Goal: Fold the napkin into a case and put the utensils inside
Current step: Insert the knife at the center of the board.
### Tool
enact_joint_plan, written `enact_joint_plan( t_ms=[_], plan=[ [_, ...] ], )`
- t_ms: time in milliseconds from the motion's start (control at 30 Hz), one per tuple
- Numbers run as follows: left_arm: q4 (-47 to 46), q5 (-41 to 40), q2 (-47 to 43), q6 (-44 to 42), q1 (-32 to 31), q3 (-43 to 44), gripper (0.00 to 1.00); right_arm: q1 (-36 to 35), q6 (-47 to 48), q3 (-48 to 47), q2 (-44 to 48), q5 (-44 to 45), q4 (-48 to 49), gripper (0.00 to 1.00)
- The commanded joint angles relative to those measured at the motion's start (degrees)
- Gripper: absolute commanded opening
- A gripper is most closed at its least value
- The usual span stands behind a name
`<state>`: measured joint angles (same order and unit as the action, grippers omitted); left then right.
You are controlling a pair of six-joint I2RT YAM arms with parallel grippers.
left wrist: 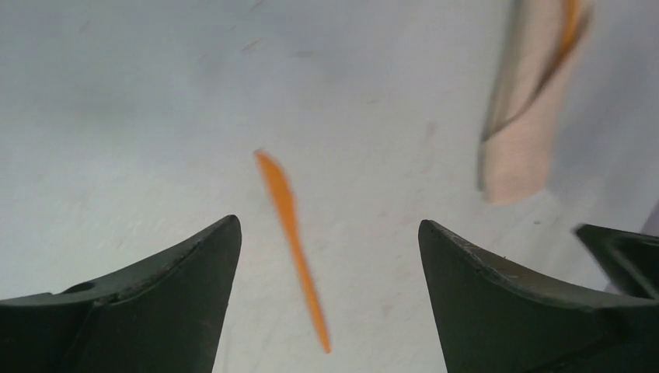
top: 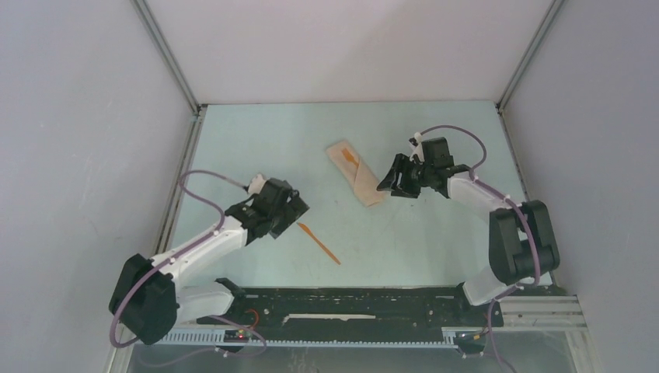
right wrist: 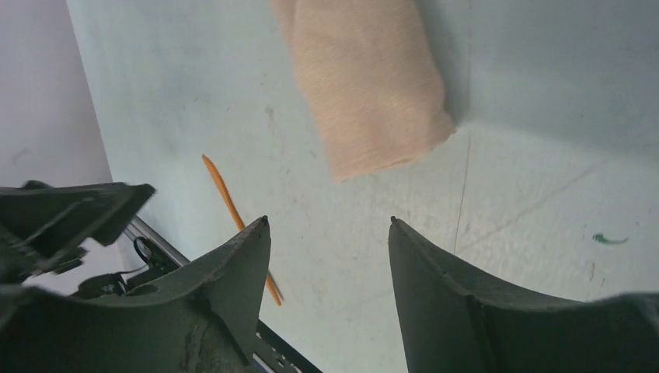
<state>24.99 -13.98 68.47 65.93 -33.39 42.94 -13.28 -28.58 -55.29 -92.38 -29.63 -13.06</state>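
Note:
The napkin lies folded as a narrow beige case near the table's middle, with one orange utensil poking out of its far end. The same case shows at the upper right of the left wrist view, and its closed near end fills the top of the right wrist view. An orange knife lies loose on the table, pointed tip away from the near edge. It shows as the knife in the left wrist view and the knife in the right. My left gripper hangs open just left of it, empty. My right gripper stands open beside the case's near end, empty.
A black rail runs along the near edge between the arm bases. Grey walls and metal frame posts enclose the pale table on three sides.

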Motion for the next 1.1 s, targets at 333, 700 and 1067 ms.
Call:
enact_joint_plan(
  t_ms=[333, 700, 1067],
  plan=[
    [12.56, 2.21, 7.55, 23.81, -8.08, 1.67, 0.87, 1.08, 5.29, 4.13, 10.75, 4.14, -3.78, 0.66],
    [20.77, 4.41, 25.56, 30.19, -9.05, 14.15, 0.68, 3.29, 4.61, 6.6, 10.84, 1.05, -1.42, 0.65],
    [29.09, 5.68, 31.53, 34.61, -9.11, 17.41, 0.5, 3.8, 4.32, 8.11, 13.79, 0.3, -0.68, 0.64]
  ],
)
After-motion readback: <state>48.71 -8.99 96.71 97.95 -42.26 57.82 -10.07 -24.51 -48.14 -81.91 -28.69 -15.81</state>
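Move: The knife lies flat on the board, its middle about 8 cm back from the left hand, 5 cm to its right and 10 cm below; its blade tip points forward-left. The folded napkin is some 17 cm ahead and 17 cm right of the left hand, with the fork inside it about 21 cm ahead and 15 cm right. From the right hand, the knife's middle is about 15 cm back, 21 cm left and 8 cm down. Back and down at first, then rightward and further down, the left hand closes in on the knife, sinking about 8 cm in all. Its wrist tips some 30 degrees towards pointing straight down and turns counter-clockwise, while the wide-open fingers narrow to about half, ending on either side of the knife near its neck. The right hand, fingers still open, eases a few centimetres back and right, away from the napkin. ##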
